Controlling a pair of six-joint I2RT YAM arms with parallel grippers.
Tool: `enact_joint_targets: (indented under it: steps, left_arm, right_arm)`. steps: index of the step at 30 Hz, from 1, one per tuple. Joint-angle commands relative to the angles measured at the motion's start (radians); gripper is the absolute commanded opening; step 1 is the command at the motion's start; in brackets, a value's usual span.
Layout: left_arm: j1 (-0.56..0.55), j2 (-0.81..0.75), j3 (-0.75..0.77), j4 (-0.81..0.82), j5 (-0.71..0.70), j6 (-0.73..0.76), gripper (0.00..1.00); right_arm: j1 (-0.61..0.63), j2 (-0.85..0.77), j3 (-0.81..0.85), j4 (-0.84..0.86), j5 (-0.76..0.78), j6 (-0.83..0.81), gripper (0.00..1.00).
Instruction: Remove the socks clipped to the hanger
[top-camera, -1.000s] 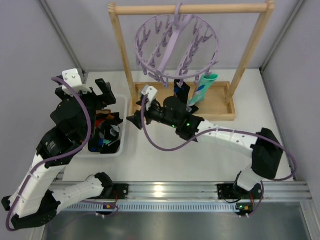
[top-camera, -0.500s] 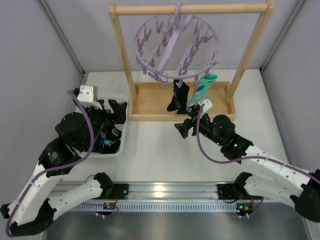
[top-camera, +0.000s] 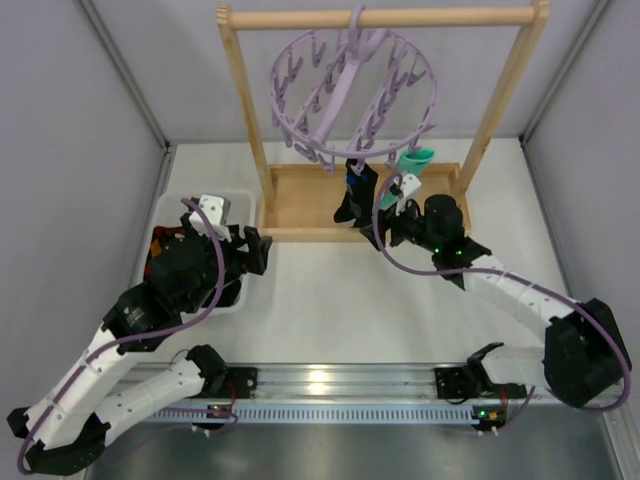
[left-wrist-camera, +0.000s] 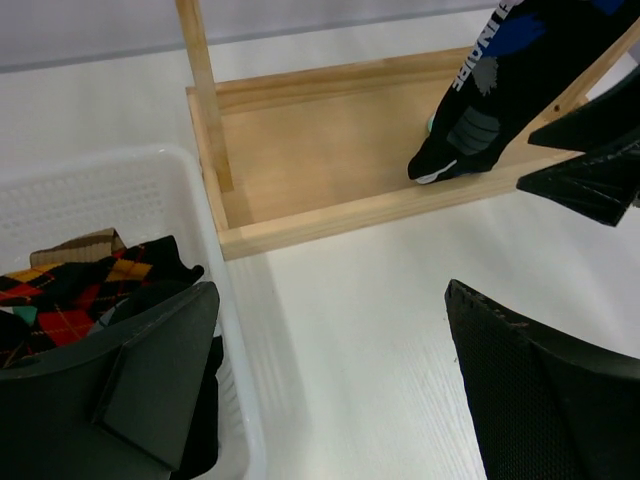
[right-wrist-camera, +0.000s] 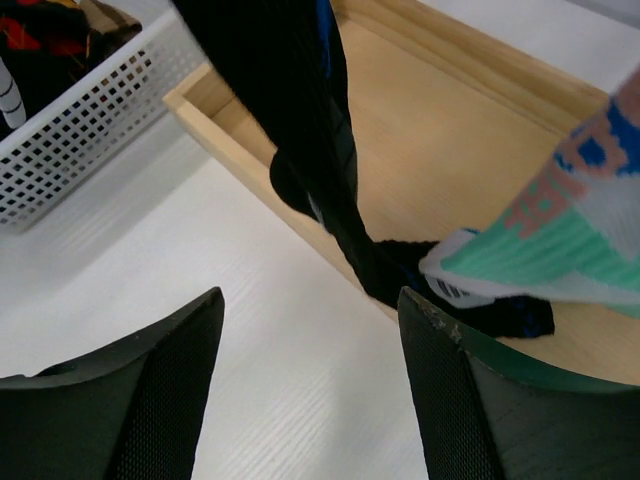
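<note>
The lavender hanger (top-camera: 352, 95) hangs from the wooden rack's top bar. Two socks are clipped to it: a black sock (top-camera: 358, 192) with blue and a teal-and-white sock (top-camera: 415, 160). My right gripper (top-camera: 380, 228) is just in front of them, low by the rack's base. In the right wrist view the gripper (right-wrist-camera: 310, 300) stands open over bare table, the black sock (right-wrist-camera: 290, 120) ahead and the teal sock (right-wrist-camera: 560, 220) to the right. My left gripper (top-camera: 248, 265) is open beside the basket; the left wrist view shows it (left-wrist-camera: 330, 290) with nothing between its fingers.
A white perforated basket (top-camera: 165, 215) at the left holds argyle and dark socks (left-wrist-camera: 80, 290). The wooden rack's base tray (left-wrist-camera: 320, 150) lies under the hanger, its posts on either side. Grey walls close in left and right.
My right arm swung from beside the basket across to the hanging socks and closed in on them. My left arm came down lower by the basket, shifting a little toward the table's middle.
</note>
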Motion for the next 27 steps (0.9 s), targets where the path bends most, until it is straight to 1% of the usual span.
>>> enact_joint_targets:
  steps: [1, 2, 4, 8, 10, 13, 14, 15, 16, 17, 19, 20, 21, 22, 23, 24, 25, 26, 27]
  left_arm:
    - [0.003, -0.015, -0.017, 0.016, 0.029, 0.0, 0.98]
    - [0.003, -0.014, -0.017, 0.016, 0.029, -0.001, 0.98]
    - [0.003, -0.015, -0.015, 0.016, 0.044, -0.006, 0.98]
    - [0.003, -0.025, -0.003, 0.015, 0.062, -0.032, 0.98]
    - [0.003, -0.026, 0.006, 0.016, 0.065, -0.047, 0.98]
    - [0.003, -0.028, 0.04, 0.015, 0.058, -0.074, 0.98]
    - [0.003, -0.026, 0.066, 0.013, 0.049, -0.087, 0.98]
    - [0.003, -0.019, 0.088, 0.01, 0.029, -0.113, 0.98]
    - [0.003, -0.009, 0.109, 0.005, 0.026, -0.127, 0.98]
    - [0.003, 0.004, 0.167, 0.002, 0.026, -0.134, 0.98]
    - [0.003, 0.059, 0.222, -0.013, 0.05, -0.15, 0.98]
    - [0.003, 0.081, 0.258, -0.016, 0.058, -0.151, 0.98]
    - [0.003, 0.13, 0.314, -0.025, 0.073, -0.154, 0.98]
    - [0.003, 0.152, 0.347, -0.028, 0.081, -0.154, 0.98]
    - [0.003, 0.168, 0.371, -0.033, 0.09, -0.156, 0.98]
    - [0.003, 0.19, 0.416, -0.033, 0.099, -0.154, 0.98]
    - [0.003, 0.217, 0.434, -0.033, 0.105, -0.154, 0.98]
    - [0.003, 0.234, 0.453, -0.031, 0.11, -0.153, 0.98]
    - [0.003, 0.253, 0.5, -0.033, 0.116, -0.144, 0.98]
  right_arm:
    - [-0.011, 0.087, 0.096, 0.155, -0.096, -0.045, 0.67]
    - [-0.009, 0.102, 0.099, 0.182, -0.085, -0.045, 0.65]
    - [-0.011, 0.147, 0.082, 0.293, -0.082, -0.043, 0.64]
    - [-0.006, 0.208, 0.039, 0.483, -0.103, -0.01, 0.54]
    - [0.012, 0.228, 0.011, 0.573, -0.108, 0.006, 0.52]
    - [0.052, 0.239, 0.008, 0.595, -0.08, -0.006, 0.32]
    - [0.064, 0.237, 0.008, 0.595, -0.038, -0.011, 0.14]
    - [0.092, 0.234, 0.001, 0.597, -0.013, -0.014, 0.07]
    - [0.107, 0.218, -0.002, 0.6, 0.011, -0.023, 0.02]
    - [0.124, 0.207, -0.006, 0.597, 0.074, -0.028, 0.0]
    - [0.192, 0.17, 0.002, 0.566, 0.133, -0.049, 0.0]
    - [0.218, 0.158, 0.013, 0.496, 0.198, -0.049, 0.0]
    - [0.271, 0.146, 0.049, 0.45, 0.222, -0.086, 0.0]
    - [0.296, 0.126, 0.066, 0.415, 0.248, -0.097, 0.0]
    - [0.322, 0.116, 0.079, 0.385, 0.334, -0.097, 0.0]
    - [0.377, 0.112, 0.105, 0.338, 0.372, -0.095, 0.0]
    - [0.403, 0.107, 0.119, 0.309, 0.41, -0.094, 0.0]
    - [0.426, 0.11, 0.135, 0.28, 0.506, -0.092, 0.0]
    - [0.478, 0.121, 0.17, 0.228, 0.551, -0.091, 0.0]
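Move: The black sock with the blue patch hangs from the hanger ring; its middle is about 5 cm ahead of the right hand, 4 cm to its left and some 4 cm higher. The teal sock hangs about 9 cm ahead and 4 cm to the right of that hand, a little above it; the hanger's front rim is roughly 13 cm above it, 5 cm ahead and 3 cm left. From the left hand, the black sock is about 12 cm ahead, 20 cm right and slightly lower. The right hand, fingers partly open, reaches some 5 cm forward-left to the black sock's lower part and shuts on the cloth there, then without letting go draws back and left with the pinched sock, rising a little late on and tipping its fingers up about 15 degrees, to end roughly 11 cm left of its start. The left hand, still wide open, hardly moves at first and then climbs about 12 cm, rolling its left side down by some 15 degrees. ##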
